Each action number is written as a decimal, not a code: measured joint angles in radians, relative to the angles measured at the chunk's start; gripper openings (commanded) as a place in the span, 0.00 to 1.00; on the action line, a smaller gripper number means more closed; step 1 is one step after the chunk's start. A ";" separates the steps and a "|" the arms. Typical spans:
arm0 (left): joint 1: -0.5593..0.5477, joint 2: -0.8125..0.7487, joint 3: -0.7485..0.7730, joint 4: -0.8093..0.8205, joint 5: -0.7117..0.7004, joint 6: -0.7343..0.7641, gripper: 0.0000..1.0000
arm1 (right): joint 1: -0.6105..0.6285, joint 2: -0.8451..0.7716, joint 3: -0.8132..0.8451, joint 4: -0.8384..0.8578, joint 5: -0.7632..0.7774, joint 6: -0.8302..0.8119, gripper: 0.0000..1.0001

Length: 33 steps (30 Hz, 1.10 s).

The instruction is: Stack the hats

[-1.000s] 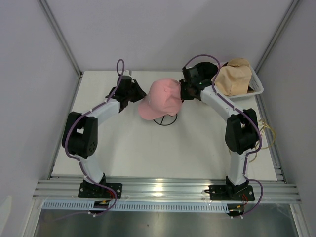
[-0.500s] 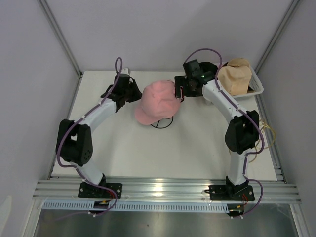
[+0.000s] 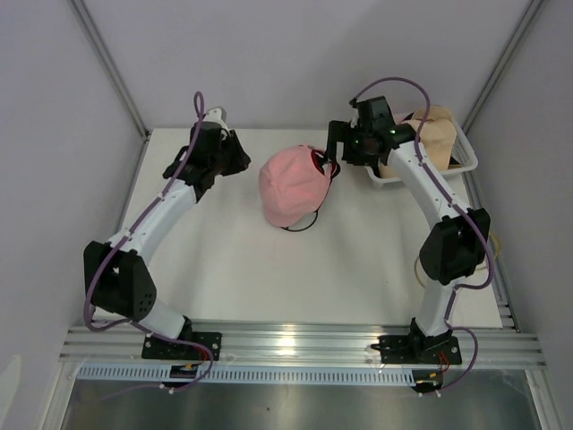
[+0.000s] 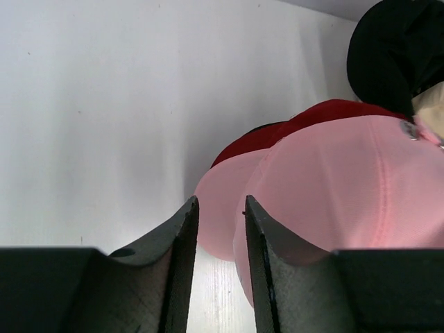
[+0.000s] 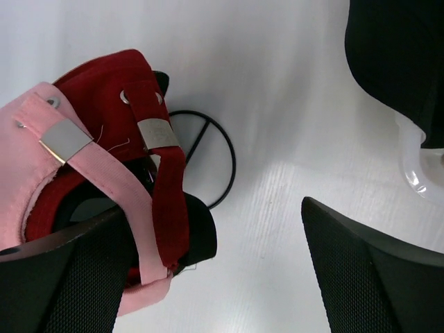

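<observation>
A pink baseball cap [image 3: 292, 184] rests on top of a red cap [image 3: 320, 159] at the middle of the table, over a black wire ring stand [image 3: 301, 222]. My left gripper [image 3: 242, 162] is just left of the stack; in its wrist view the fingers [image 4: 182, 229] stand a little apart with nothing between them, and the pink cap [image 4: 333, 180] and red cap [image 4: 312, 118] lie beyond. My right gripper [image 3: 334, 163] is at the stack's right side, wide open [image 5: 218, 211], beside the pink strap [image 5: 104, 173] and red strap [image 5: 166, 187]. A tan hat [image 3: 428, 136] sits in the basket.
A white mesh basket [image 3: 466, 154] stands at the back right corner, behind my right arm. The wire ring [image 5: 211, 156] lies flat on the white table [image 3: 233, 269]. Grey walls close in both sides and the back.
My right gripper has opened, let go of the pink cap and risen. The left arm has pulled away to the left. The pink cap now rests on the red one.
</observation>
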 measured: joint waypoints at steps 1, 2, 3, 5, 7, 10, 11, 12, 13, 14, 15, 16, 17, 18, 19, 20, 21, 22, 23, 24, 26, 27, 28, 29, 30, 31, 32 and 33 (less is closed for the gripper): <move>0.001 -0.015 0.005 -0.009 -0.005 0.005 0.38 | -0.010 -0.010 -0.018 0.015 -0.026 0.010 0.98; 0.002 -0.033 0.009 -0.015 -0.008 0.010 0.38 | -0.025 -0.026 -0.045 0.037 -0.056 0.022 0.97; 0.003 -0.054 0.010 -0.020 -0.013 0.015 0.39 | -0.039 -0.039 -0.064 0.052 -0.081 0.035 0.97; 0.004 -0.101 0.011 -0.028 -0.014 0.026 0.41 | -0.059 -0.053 -0.081 0.069 -0.112 0.051 0.96; 0.004 -0.155 0.011 -0.034 -0.014 0.035 0.42 | -0.072 -0.058 -0.087 0.086 -0.135 0.060 0.92; 0.004 -0.228 0.023 -0.041 -0.014 0.050 0.43 | -0.082 -0.067 -0.110 0.122 -0.166 0.072 0.89; 0.004 -0.246 0.028 -0.040 -0.010 0.053 0.44 | -0.082 -0.072 -0.125 0.136 -0.177 0.074 0.86; 0.004 -0.260 0.034 -0.040 -0.002 0.056 0.45 | -0.082 -0.077 -0.137 0.145 -0.186 0.076 0.86; 0.004 -0.272 0.039 -0.040 0.010 0.056 0.45 | -0.082 -0.087 -0.159 0.166 -0.200 0.079 0.85; 0.004 -0.276 0.041 -0.040 0.016 0.057 0.46 | -0.082 -0.101 -0.183 0.185 -0.214 0.079 0.83; 0.004 -0.281 0.042 -0.040 0.034 0.059 0.47 | -0.082 -0.116 -0.209 0.209 -0.229 0.079 0.79; 0.003 -0.283 0.044 -0.041 0.051 0.064 0.47 | -0.082 -0.130 -0.231 0.229 -0.243 0.078 0.77; -0.001 -0.281 0.048 -0.047 0.069 0.067 0.48 | -0.082 -0.145 -0.254 0.255 -0.256 0.078 0.75; -0.006 -0.277 0.055 -0.054 0.084 0.074 0.50 | -0.082 -0.155 -0.268 0.274 -0.268 0.078 0.69; -0.015 -0.269 0.066 -0.067 0.091 0.081 0.52 | -0.082 -0.161 -0.278 0.293 -0.278 0.077 0.66; -0.029 -0.259 0.084 -0.080 0.096 0.087 0.54 | -0.082 -0.164 -0.284 0.309 -0.285 0.076 0.60; -0.046 -0.246 0.101 -0.089 0.101 0.093 0.55 | -0.082 -0.164 -0.288 0.326 -0.288 0.075 0.56; -0.065 -0.235 0.113 -0.093 0.106 0.100 0.55 | -0.082 -0.164 -0.296 0.342 -0.288 0.075 0.52; -0.085 -0.224 0.121 -0.093 0.112 0.102 0.55 | -0.082 -0.164 -0.307 0.356 -0.285 0.076 0.46; -0.103 -0.216 0.125 -0.095 0.117 0.106 0.56 | -0.082 -0.164 -0.316 0.363 -0.281 0.074 0.42; -0.129 -0.201 0.125 -0.101 0.121 0.108 0.56 | -0.082 -0.159 -0.340 0.380 -0.267 0.075 0.33; -0.141 -0.192 0.125 -0.106 0.123 0.108 0.56 | -0.081 -0.154 -0.351 0.386 -0.258 0.076 0.30; -0.151 -0.182 0.125 -0.112 0.127 0.108 0.56 | -0.080 -0.147 -0.359 0.394 -0.253 0.079 0.28; -0.161 -0.172 0.126 -0.116 0.128 0.108 0.56 | -0.079 -0.138 -0.365 0.404 -0.251 0.081 0.25; -0.169 -0.162 0.128 -0.120 0.127 0.108 0.57 | -0.078 -0.130 -0.370 0.412 -0.250 0.086 0.24; -0.178 -0.151 0.134 -0.127 0.125 0.108 0.57 | -0.077 -0.120 -0.373 0.421 -0.249 0.090 0.24; -0.190 -0.137 0.143 -0.134 0.119 0.112 0.58 | -0.076 -0.113 -0.375 0.430 -0.249 0.094 0.23; -0.201 -0.126 0.156 -0.143 0.114 0.118 0.58 | -0.075 -0.107 -0.375 0.436 -0.249 0.096 0.23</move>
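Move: The right hand, wide open, has the red strap at the back of the hat stack about 2 cm to its left, level in reach and some 3 cm below. From that hand, the pink hat's middle is about 13 cm left, 7 cm back and 7 cm down; the black hat in the basket is roughly 10 cm ahead, 6 cm right and 12 cm down. From the left hand, the pink hat lies about 13 cm right, 5 cm back and 7 cm lower. The right fingers close around the red strap: the hand rolls some 15 degrees, left side up, rises slightly, then sinks about 4 cm onto the strap as the jaws narrow from wide open to nearly shut. Meanwhile the left hand lifts some 13 cm while drawing back, then swings about 10 cm right over the pink hat's left edge, sinking a little, turning clockwise and opening further. ##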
